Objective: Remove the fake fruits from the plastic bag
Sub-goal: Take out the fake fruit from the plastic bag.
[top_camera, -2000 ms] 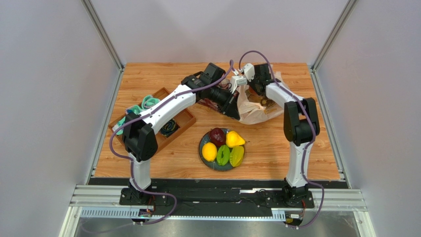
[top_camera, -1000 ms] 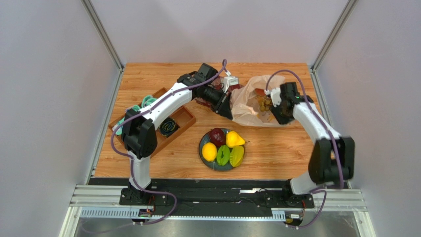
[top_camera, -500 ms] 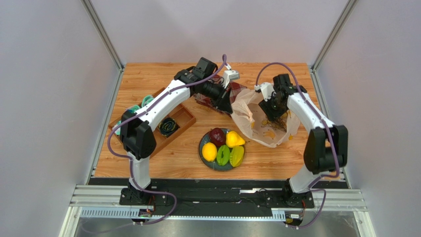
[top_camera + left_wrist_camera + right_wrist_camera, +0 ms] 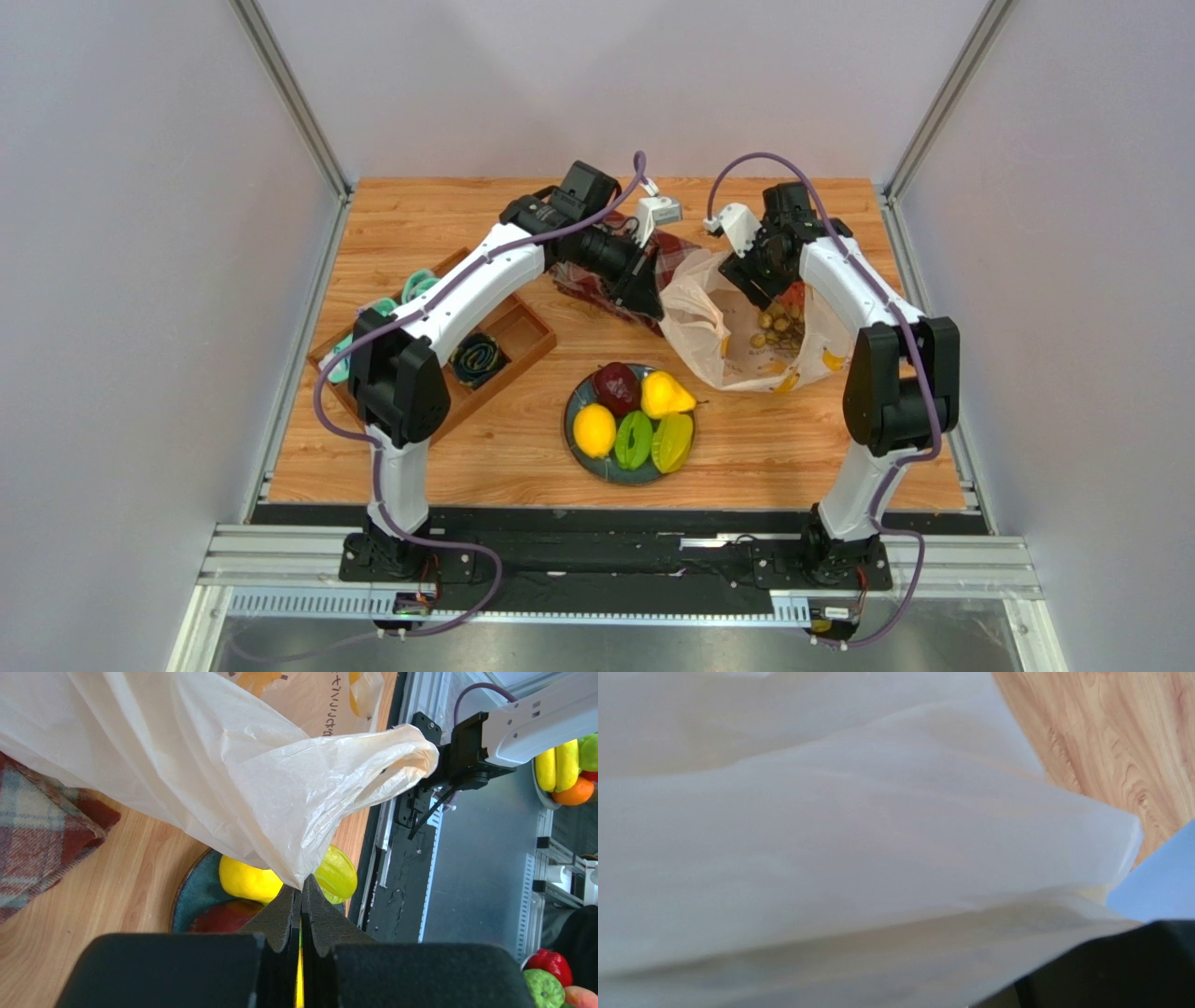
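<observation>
The beige plastic bag [image 4: 709,329] lies crumpled at the far right of the table, and a tan-green grape bunch [image 4: 779,328] shows inside it. My left gripper [image 4: 654,305] is shut on the bag's left edge; in the left wrist view the jaws [image 4: 303,885] pinch a fold of the film [image 4: 210,763]. My right gripper [image 4: 762,280] sits at the bag's far rim. Plastic [image 4: 843,847] fills the right wrist view and hides its fingers. Several fake fruits rest on the dark plate [image 4: 578,406]: a dark red one [image 4: 615,385], a lemon [image 4: 595,430], yellow [image 4: 668,395] and green [image 4: 634,440] pieces.
A red plaid cloth [image 4: 586,287] lies under my left forearm, beside the bag. A wooden tray [image 4: 526,343] with coiled black and teal items stands at the left. Grey walls close in the table on three sides.
My right gripper has moved slightly toward the near edge. The bag is still close to the plate, and the grapes still show inside. The left gripper keeps its hold.
</observation>
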{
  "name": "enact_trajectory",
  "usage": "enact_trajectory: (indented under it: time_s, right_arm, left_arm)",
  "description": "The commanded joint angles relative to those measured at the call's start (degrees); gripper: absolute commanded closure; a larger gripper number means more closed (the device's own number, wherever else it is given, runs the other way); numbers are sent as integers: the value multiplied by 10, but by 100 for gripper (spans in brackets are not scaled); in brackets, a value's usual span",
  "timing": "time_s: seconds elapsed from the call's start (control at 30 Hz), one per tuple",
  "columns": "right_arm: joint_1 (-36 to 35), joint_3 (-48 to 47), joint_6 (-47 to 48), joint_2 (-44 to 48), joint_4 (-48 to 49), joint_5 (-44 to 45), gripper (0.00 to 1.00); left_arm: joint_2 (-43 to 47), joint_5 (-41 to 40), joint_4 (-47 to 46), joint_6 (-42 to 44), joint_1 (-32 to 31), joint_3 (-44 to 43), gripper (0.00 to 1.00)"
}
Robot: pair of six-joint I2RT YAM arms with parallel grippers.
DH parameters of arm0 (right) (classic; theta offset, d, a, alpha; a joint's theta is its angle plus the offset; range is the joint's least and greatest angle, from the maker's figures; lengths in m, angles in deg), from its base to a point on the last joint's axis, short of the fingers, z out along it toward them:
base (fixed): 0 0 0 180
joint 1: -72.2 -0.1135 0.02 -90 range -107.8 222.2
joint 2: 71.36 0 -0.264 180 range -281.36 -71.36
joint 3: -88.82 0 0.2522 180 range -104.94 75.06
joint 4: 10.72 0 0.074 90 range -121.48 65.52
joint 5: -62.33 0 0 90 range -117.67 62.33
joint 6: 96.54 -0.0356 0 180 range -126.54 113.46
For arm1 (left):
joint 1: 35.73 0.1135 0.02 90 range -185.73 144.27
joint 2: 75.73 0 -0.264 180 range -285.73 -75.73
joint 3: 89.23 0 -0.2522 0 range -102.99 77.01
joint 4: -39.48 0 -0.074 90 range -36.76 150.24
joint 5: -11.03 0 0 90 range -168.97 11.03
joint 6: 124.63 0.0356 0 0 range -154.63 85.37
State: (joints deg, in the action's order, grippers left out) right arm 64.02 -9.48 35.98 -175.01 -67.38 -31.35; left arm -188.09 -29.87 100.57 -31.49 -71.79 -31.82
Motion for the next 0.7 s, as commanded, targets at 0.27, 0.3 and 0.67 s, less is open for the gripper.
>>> enact_trajectory:
  time_s: [0.27, 0.3, 0.67]
  right_arm:
    - [-2, -109, 48, -160, 121, 157, 30]
    - [-3, -124, 49, -177, 119, 179, 30]
    - [-1, -174, 35, -190, 113, 145, 74]
  left_arm:
    - [-18, 35, -6, 13, 2, -34, 100]
    - [-18, 36, -6, 12, 2, -33, 100]
    - [-12, 28, -15, 6, 1, -23, 100]
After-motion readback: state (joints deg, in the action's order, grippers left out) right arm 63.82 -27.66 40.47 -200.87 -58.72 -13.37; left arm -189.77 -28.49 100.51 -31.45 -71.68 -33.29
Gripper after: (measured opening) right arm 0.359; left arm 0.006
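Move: The red fruit lying in the open bag, partly hidden under the right forearm, is about 7 cm ahead of the right hand, 6 cm to its right and 7 cm below. The brown fruit cluster in the bag sits roughly 2 cm back, 4 cm right and 9 cm below. The plate is some 20 cm back and 24 cm left, 9 cm down. From the left hand, the red fruit is around 18 cm ahead, 28 cm right and 19 cm lower. Still pinching the bag's rim, the left fingers hold it nearly in place while the right hand drives deeper into the bag, about 11 cm forward, 7 cm down and 4 cm right, towards the red fruit. Its wrist tilts about 20 degrees, swinging the fingertips rightward; near the end it all but stops and the wide-open fingers close to roughly half their opening, their grip hidden from view. ##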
